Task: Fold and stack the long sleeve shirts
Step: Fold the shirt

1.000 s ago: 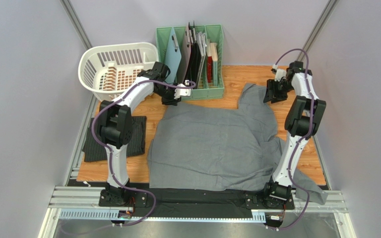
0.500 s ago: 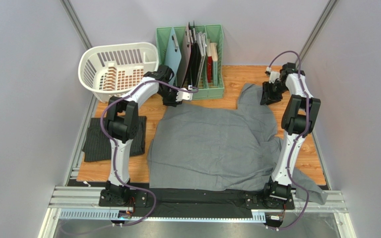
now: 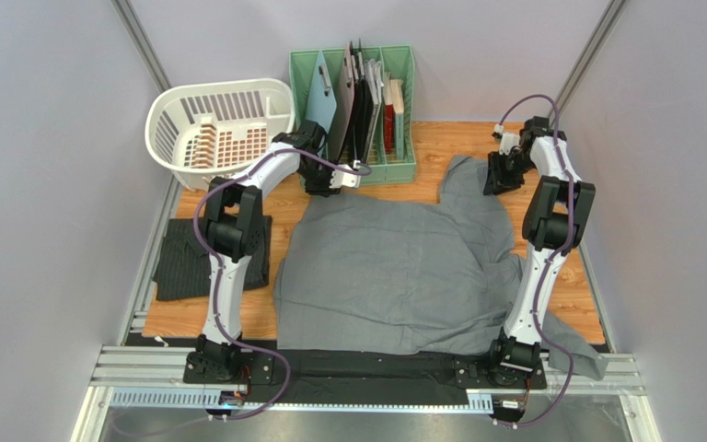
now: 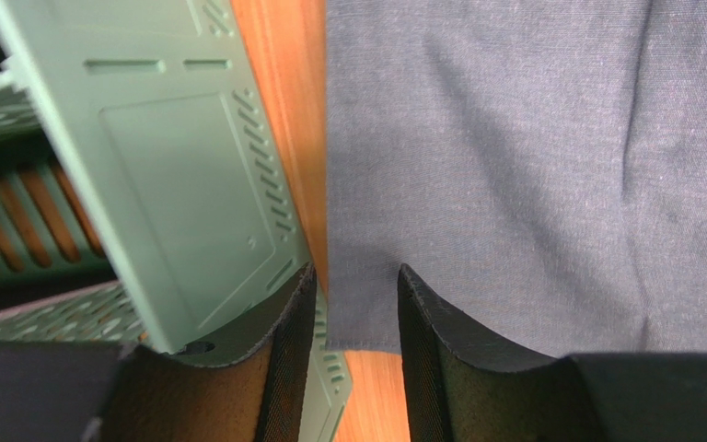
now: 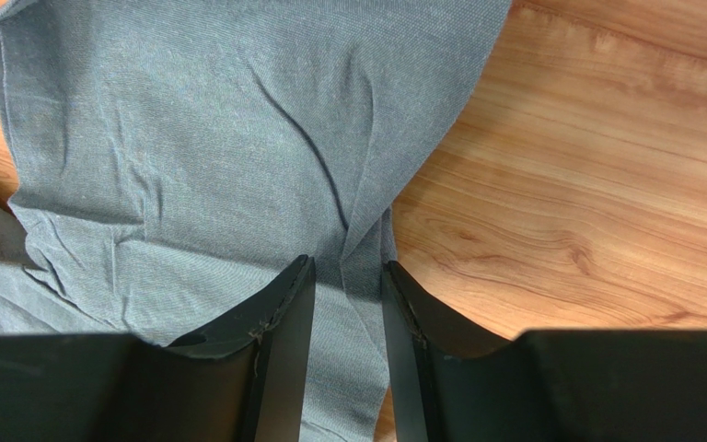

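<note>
The grey long sleeve shirt [image 3: 394,267] lies spread over the middle of the table, one part reaching towards the far right. A dark pinstriped long sleeve shirt [image 3: 175,267] lies folded at the left edge. My left gripper [image 3: 323,187] hangs over the grey shirt's far left corner. In the left wrist view its jaws [image 4: 355,318] stand open astride the hemmed corner of the shirt [image 4: 514,166]. My right gripper [image 3: 495,184] is at the shirt's far right part. In the right wrist view it [image 5: 348,295] is open, its fingers either side of a raised fold of the shirt [image 5: 219,138].
A green file organizer [image 3: 394,170] with boards stands at the back, its wall [image 4: 164,184] close against my left finger. A white laundry basket [image 3: 173,110] sits at the back left. Bare wood [image 5: 587,184] lies right of the shirt. Grey walls enclose the table.
My left arm has swung right, lowering its gripper beside the organizer at the shirt's corner. My right gripper has shifted slightly left over the shirt's far right part.
</note>
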`<act>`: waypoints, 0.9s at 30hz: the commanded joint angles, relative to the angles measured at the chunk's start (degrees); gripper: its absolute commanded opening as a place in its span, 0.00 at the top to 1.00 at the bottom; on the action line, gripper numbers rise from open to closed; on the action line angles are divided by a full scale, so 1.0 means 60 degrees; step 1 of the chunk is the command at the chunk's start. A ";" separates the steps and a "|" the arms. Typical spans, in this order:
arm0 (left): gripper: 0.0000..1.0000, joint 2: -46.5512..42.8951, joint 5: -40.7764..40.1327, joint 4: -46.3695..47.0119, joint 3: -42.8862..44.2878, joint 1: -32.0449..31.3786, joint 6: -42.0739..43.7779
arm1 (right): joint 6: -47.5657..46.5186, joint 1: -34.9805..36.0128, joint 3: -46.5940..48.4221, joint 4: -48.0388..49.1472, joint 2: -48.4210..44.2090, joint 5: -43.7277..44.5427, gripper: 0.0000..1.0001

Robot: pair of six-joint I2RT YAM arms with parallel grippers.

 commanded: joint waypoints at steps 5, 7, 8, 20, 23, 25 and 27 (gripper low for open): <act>0.60 0.0803 -0.0155 -0.0574 0.1176 -0.0096 0.0923 | -0.0210 -0.0010 0.0127 -0.0171 -0.0065 -0.0606 0.63; 0.66 0.0994 -0.0170 -0.0896 0.1454 -0.0111 0.0938 | -0.0240 -0.0025 0.0113 -0.0244 -0.0021 -0.0724 0.64; 0.69 0.1096 -0.0155 -0.1014 0.1528 -0.0111 0.0967 | -0.0269 -0.0025 0.0127 -0.0259 0.0008 -0.0870 0.64; 1.00 0.0163 -0.0126 -0.0665 0.1135 -0.0126 -0.0086 | -0.0313 -0.0331 0.0113 -0.0596 -0.0796 -0.1705 1.00; 1.00 -0.0380 -0.0243 -0.0006 0.0476 -0.0126 -0.0277 | -0.0182 -0.0536 0.0084 -0.0640 -0.1192 -0.2028 1.00; 1.00 -0.0572 -0.0360 0.0200 0.0212 -0.0126 -0.0322 | -0.0094 -0.0639 0.0040 -0.0625 -0.1368 -0.2276 1.00; 1.00 -0.0748 -0.0477 0.0332 0.0094 -0.0126 -0.0424 | -0.0006 -0.0742 0.0010 -0.0655 -0.1559 -0.2380 1.00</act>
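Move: The left hand hangs over the grey shirt's far-left corner; its hem is roughly 1 cm ahead and 3 cm below. From this hand the green bin's middle is about 16 cm ahead and 8 cm right, while the folded dark shirt lies some 17 cm back and 24 cm left. The right hand, already down, straddles the shirt's far-right edge straight beneath, about 1 cm below, with the shirt's projecting flap some 4 cm ahead and 6 cm left. The left hand sinks about 2.5 cm beside the green bin until its half-open fingers are down at the shirt's far hem, shuts them on the corner and then starts back up by nearly 2 cm. Meanwhile the right hand slides some 1.5 cm left and slightly back along the shirt's far-right edge, closes fully to pinch the cloth at the crease below the flap, then rises about 2.5 cm, easing back to the right as its fingers tilt some 10 degrees to point farther left. ##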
